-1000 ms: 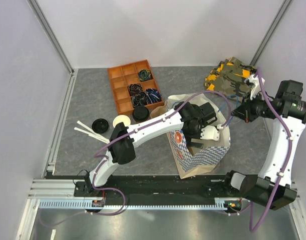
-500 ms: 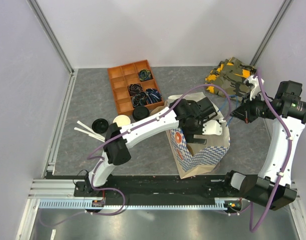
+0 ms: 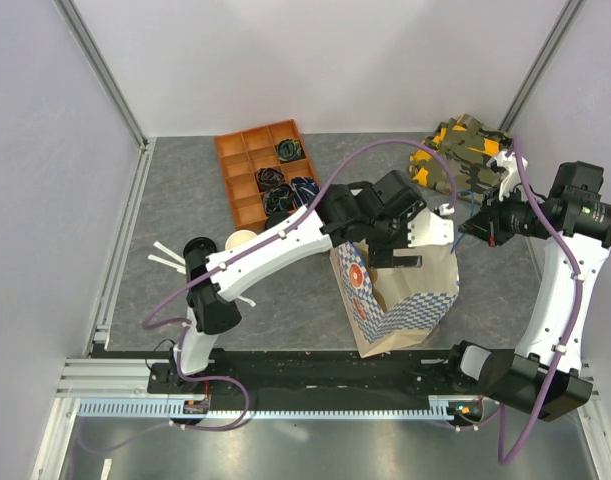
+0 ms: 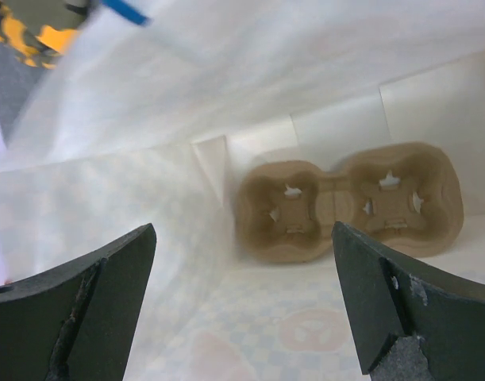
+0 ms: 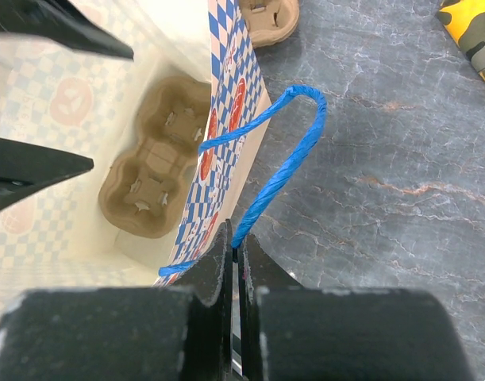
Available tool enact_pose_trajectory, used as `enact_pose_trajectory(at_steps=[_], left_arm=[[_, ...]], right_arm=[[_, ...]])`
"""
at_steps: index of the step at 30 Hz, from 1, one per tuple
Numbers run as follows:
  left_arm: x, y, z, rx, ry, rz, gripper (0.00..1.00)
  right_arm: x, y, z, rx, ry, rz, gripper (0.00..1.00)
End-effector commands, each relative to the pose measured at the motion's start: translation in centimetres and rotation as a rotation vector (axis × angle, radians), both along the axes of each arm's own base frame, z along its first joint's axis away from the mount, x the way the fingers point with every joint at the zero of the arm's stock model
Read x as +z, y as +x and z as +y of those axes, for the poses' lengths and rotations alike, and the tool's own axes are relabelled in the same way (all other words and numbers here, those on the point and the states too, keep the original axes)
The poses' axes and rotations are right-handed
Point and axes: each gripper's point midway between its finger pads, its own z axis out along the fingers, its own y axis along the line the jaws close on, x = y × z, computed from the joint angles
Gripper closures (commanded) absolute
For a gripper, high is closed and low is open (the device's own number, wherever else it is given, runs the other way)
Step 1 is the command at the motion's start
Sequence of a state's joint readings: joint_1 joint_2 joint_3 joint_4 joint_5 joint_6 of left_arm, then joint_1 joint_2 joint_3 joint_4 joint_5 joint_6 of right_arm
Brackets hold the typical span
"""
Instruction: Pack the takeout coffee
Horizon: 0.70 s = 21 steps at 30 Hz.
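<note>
The takeout coffee shows in the top view, left of the bag. A paper bag (image 3: 405, 300) with blue checks and red logos stands open at the centre. My left gripper (image 3: 403, 248) hangs over its mouth, open and empty (image 4: 242, 305), looking down at a brown pulp cup carrier (image 4: 349, 202) on the bag's bottom. My right gripper (image 3: 472, 225) is shut on the bag's blue rope handle (image 5: 286, 159) at the bag's right rim and holds it up (image 5: 238, 248). The same carrier (image 5: 151, 171) lies inside the bag in the right wrist view.
An orange compartment tray (image 3: 247, 170) with dark items sits at the back. A lidless tan cup (image 3: 241, 240) and white sticks (image 3: 163, 263) lie to the left. A camouflage cloth (image 3: 465, 145) is at the back right. A second pulp carrier (image 5: 267, 20) lies beyond the bag.
My left arm has risen and drawn back, lifting its open gripper from deep in the bag to the mouth; its elbow swung left. The right gripper kept its hold on the handle.
</note>
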<state>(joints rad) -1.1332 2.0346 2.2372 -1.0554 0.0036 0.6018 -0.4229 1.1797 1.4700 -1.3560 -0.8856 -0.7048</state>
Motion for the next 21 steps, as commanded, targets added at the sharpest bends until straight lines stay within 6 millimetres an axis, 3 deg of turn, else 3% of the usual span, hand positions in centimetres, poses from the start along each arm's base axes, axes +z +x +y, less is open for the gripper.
enact_pose_trajectory(at_steps=[1, 7, 14, 21], left_arm=[[7.2, 0.7, -0.7, 0.048, -0.230, -0.047, 0.00], [11.8, 1.5, -0.7, 0.089, -0.386, -0.061, 0.00], [17.9, 3.8, 0.1, 0.207, -0.621, -0.039, 0.00], [25.1, 6.8, 3.9, 0.338, -0.903, 0.036, 0.00]], right_arm=[[-0.1, -2.1, 1.3, 0.031, 0.048, 0.051, 1.00], [-0.1, -2.2, 1.4, 0.035, 0.050, 0.047, 1.00], [0.2, -2.2, 1.5, 0.040, 0.052, 0.032, 0.96], [0.5, -2.0, 1.7, 0.050, 0.059, 0.021, 0.70]])
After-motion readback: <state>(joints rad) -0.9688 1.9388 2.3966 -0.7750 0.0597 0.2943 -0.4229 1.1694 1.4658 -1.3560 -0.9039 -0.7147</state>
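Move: Straight below the wide-open left hand, about 20 cm down and some 4 cm to its left, lies the cup carrier at the bottom of the paper bag. The right-hand bag handle stands about 12 cm to its right and 4 cm ahead, shut in the right fingers; the spare carrier is roughly 14 cm left and 12 cm ahead, low on the table. From the right hand, the bagged carrier lies around 18 cm left, 3 cm back and 24 cm below. Rising out of the bag's mouth, the empty left hand climbs about 16 cm away from the carrier, speeding up and drifting some 7 cm forward, its fingers still wide open and swinging up from steeply down to nearly level, pointing right. The right hand stays in place on the bag handle and towards the end starts to part its fingers, to about a quarter open. ##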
